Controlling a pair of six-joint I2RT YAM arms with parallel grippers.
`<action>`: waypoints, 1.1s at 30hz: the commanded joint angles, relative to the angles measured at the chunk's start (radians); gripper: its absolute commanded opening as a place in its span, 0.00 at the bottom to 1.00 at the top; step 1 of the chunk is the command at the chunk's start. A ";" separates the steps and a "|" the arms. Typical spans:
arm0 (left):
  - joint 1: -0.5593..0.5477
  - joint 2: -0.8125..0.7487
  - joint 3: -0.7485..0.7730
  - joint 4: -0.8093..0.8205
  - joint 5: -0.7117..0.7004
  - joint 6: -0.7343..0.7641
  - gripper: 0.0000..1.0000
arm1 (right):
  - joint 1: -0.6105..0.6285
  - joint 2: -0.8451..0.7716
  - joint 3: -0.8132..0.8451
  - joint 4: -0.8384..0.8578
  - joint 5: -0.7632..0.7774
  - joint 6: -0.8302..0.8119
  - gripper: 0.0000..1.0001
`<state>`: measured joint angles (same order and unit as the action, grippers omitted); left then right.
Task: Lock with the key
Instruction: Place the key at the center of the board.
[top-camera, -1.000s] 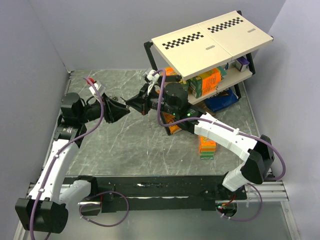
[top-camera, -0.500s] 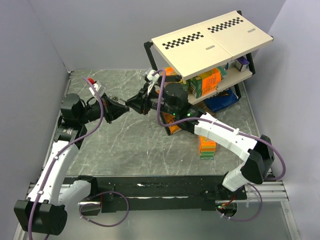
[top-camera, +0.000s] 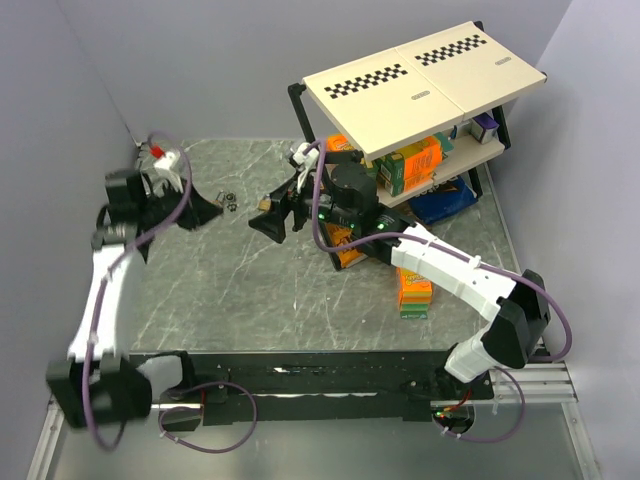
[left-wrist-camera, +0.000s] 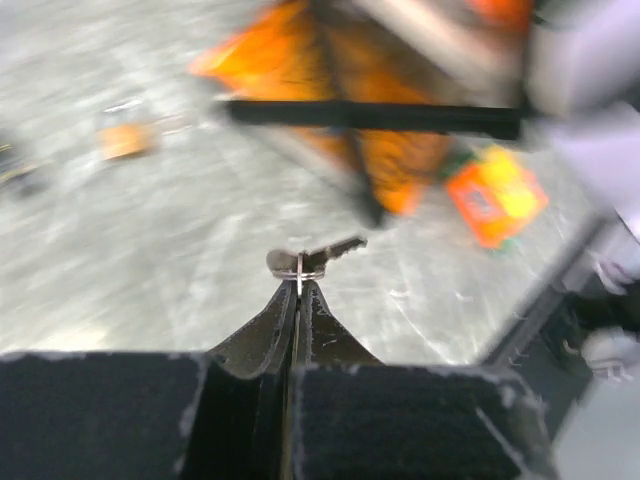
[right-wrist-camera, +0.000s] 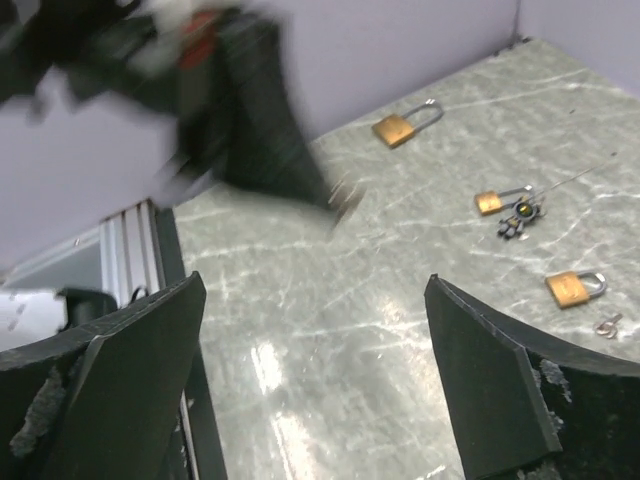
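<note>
My left gripper (left-wrist-camera: 298, 287) is shut on a small silver key (left-wrist-camera: 322, 253) by its ring, and the blade sticks out past the tips. In the top view this gripper (top-camera: 205, 210) is at the far left, above the table. My right gripper (right-wrist-camera: 313, 287) is open and empty, seen in the top view (top-camera: 268, 224) near the table's middle. Three brass padlocks lie on the table beyond it: one far (right-wrist-camera: 402, 127), one in the middle (right-wrist-camera: 490, 202), one nearer on the right (right-wrist-camera: 571, 288). The blurred left arm (right-wrist-camera: 250, 130) shows above them.
A dark key bunch (right-wrist-camera: 521, 215) lies between the padlocks, also in the top view (top-camera: 229, 200). A loose small key (right-wrist-camera: 607, 323) lies at the right edge. A shelf rack (top-camera: 420, 80) with boxes stands at the back right. Orange boxes (top-camera: 415, 290) lie in front of it.
My left arm has swung back to the far left with the key, away from the right gripper. The two grippers, close together before, now stand apart.
</note>
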<state>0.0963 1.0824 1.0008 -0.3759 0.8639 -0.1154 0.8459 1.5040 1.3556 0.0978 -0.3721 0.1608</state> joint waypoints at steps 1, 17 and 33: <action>0.085 0.255 0.206 -0.324 -0.170 0.184 0.01 | -0.002 -0.071 0.000 -0.021 -0.074 -0.049 1.00; 0.184 0.872 0.670 -0.425 -0.539 0.310 0.01 | -0.002 -0.122 -0.061 -0.061 -0.114 -0.141 1.00; 0.226 1.137 0.875 -0.336 -0.626 0.373 0.01 | -0.011 -0.103 -0.049 -0.089 -0.110 -0.153 1.00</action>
<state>0.3122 2.1960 1.8088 -0.7559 0.2619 0.2295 0.8410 1.4399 1.3006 -0.0010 -0.4721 0.0196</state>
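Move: The left hand, holding the key high above the board, has the large padlock about 28 cm to its left, 20 cm ahead and 25 cm below. The small padlock lies roughly 9 cm left and 23 cm ahead of it, with the keychain about 4 cm to the right of that padlock; a third padlock lies 5 cm right and 23 cm ahead of the hand. From the right hand the large padlock is some 39 cm left, 22 cm ahead. Still pinching the key in shut fingers, the left hand swings left and down about 22 cm each and some 17 cm forward, to low over the board just right of the large padlock. On the way its fingers turn by about 50 degrees, from forward-right to steeply down. The emptied right hand, already wide open, eases back and down a few centimetres. ##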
